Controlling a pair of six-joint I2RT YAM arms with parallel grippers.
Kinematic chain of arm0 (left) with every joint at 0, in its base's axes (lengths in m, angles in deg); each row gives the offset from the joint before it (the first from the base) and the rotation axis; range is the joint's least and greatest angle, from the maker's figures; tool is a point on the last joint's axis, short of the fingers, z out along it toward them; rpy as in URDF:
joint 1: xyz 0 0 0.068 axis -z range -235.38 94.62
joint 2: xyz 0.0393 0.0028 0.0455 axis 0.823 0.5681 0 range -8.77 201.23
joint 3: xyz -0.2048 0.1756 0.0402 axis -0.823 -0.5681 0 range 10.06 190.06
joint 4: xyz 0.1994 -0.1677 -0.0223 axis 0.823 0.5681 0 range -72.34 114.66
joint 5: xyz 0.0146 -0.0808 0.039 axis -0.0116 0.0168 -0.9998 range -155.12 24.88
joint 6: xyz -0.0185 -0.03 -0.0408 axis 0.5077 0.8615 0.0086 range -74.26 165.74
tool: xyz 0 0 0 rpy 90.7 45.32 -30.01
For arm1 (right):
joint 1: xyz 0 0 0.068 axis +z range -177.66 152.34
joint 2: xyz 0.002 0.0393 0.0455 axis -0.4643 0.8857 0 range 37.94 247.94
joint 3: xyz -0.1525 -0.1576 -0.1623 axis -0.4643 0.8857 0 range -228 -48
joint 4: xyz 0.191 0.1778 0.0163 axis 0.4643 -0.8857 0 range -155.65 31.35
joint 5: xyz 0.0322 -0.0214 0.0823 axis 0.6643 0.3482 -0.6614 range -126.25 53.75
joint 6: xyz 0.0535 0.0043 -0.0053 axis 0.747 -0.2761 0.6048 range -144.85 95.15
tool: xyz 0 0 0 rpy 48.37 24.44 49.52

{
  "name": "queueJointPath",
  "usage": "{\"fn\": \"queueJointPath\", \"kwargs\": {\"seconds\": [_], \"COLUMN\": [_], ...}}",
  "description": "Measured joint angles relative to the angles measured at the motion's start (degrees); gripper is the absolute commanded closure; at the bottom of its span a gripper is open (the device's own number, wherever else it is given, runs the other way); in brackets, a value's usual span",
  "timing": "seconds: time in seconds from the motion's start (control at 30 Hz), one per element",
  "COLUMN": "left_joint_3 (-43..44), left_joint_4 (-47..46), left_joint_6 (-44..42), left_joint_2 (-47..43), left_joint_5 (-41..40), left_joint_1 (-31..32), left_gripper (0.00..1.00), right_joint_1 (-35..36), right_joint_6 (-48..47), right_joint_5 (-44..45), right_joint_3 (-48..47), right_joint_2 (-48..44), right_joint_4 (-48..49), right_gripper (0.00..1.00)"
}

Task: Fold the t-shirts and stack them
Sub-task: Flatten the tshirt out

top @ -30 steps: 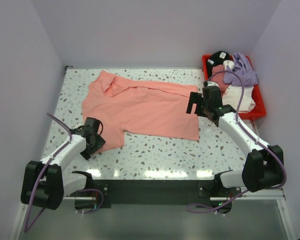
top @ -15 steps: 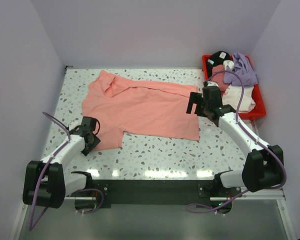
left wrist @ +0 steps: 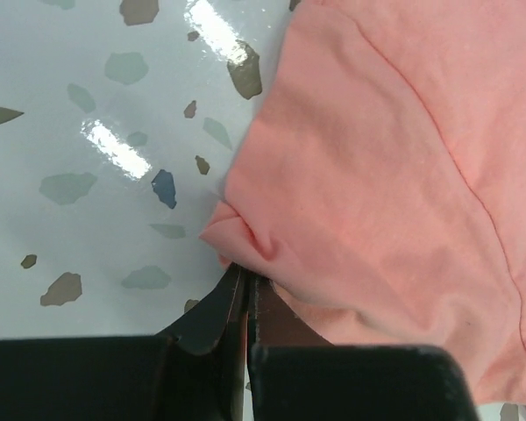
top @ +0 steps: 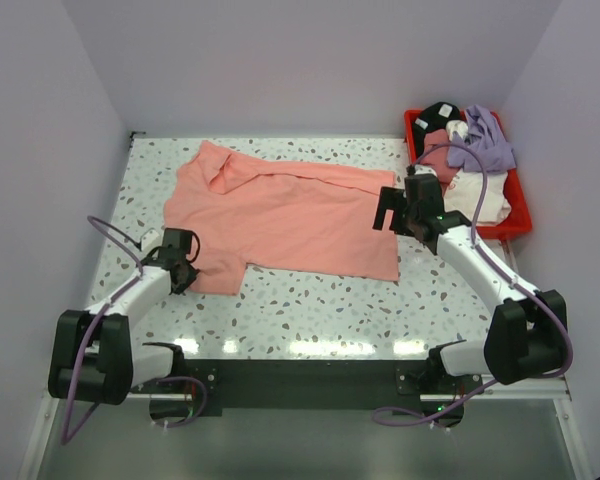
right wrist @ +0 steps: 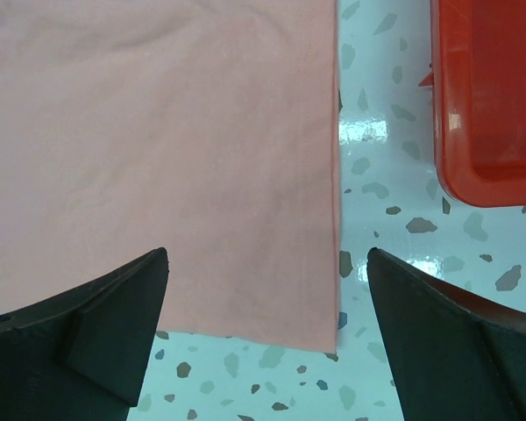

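A salmon pink t-shirt (top: 280, 215) lies spread flat on the speckled table, collar to the far left and hem to the right. My left gripper (top: 188, 272) sits at the shirt's near-left sleeve corner. In the left wrist view the left gripper (left wrist: 245, 282) is shut on a bunched fold of that pink t-shirt (left wrist: 394, 175). My right gripper (top: 388, 210) hovers over the hem's right edge. It is wide open in the right wrist view (right wrist: 265, 263), with the pink t-shirt's (right wrist: 158, 132) near-right corner below it and nothing between its fingers.
A red bin (top: 520, 215) stands at the back right, its corner also showing in the right wrist view (right wrist: 486, 96). It holds a heap of lavender (top: 490, 140), white (top: 480, 195), dusty rose (top: 442, 155) and black (top: 440, 110) shirts. Walls close in on three sides.
My left gripper has moved up to the sleeve corner and closed on the cloth. The right arm has not moved.
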Motion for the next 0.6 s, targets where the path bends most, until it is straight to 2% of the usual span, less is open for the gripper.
{"fn": "queueJointPath", "kwargs": {"seconds": [0.27, 0.53, 0.6], "left_joint_3": [-1.0, -5.2, -5.7], "left_joint_4": [-2.4, -2.9, -2.9], "left_joint_6": [-1.7, -2.7, -2.7], "left_joint_2": [-1.4, -8.6, -10.7], "left_joint_5": [2.8, 7.5, 8.1], "left_joint_1": [-0.2, -0.2, -0.2], "left_gripper": [1.0, 1.0, 1.0], "right_joint_1": [0.0, 0.0, 0.0], "right_joint_6": [0.7, 4.3, 5.2], "right_joint_5": [0.9, 0.8, 0.4], "right_joint_3": [2.8, 9.0, 10.5], "right_joint_2": [-1.2, -3.8, -3.6], "right_joint_4": [-1.2, -3.0, -3.2], "right_gripper": [0.01, 0.01, 0.04]}}
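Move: Between the left hand's shut fingers is the cuff edge of the pink t-shirt's near sleeve; the sleeve's middle lies about 5 cm right and 3 cm ahead, the armpit notch some 13 cm right and 5 cm ahead. From the right hand, the near hem corner is roughly 8 cm back, 4 cm right and 13 cm below. The far hem corner lies about 20 cm ahead and 6 cm right, the red bin's middle 18 cm ahead and 26 cm right. Dropping back and down about 6 cm each way at growing speed, the wide-open right hand makes for the near hem corner, its fingers tipping some 10 degrees more downward, still short of the cloth. The left hand keeps its pinch on the sleeve edge and draws it about 2 cm to the right, low over the table, rising 1 cm. ##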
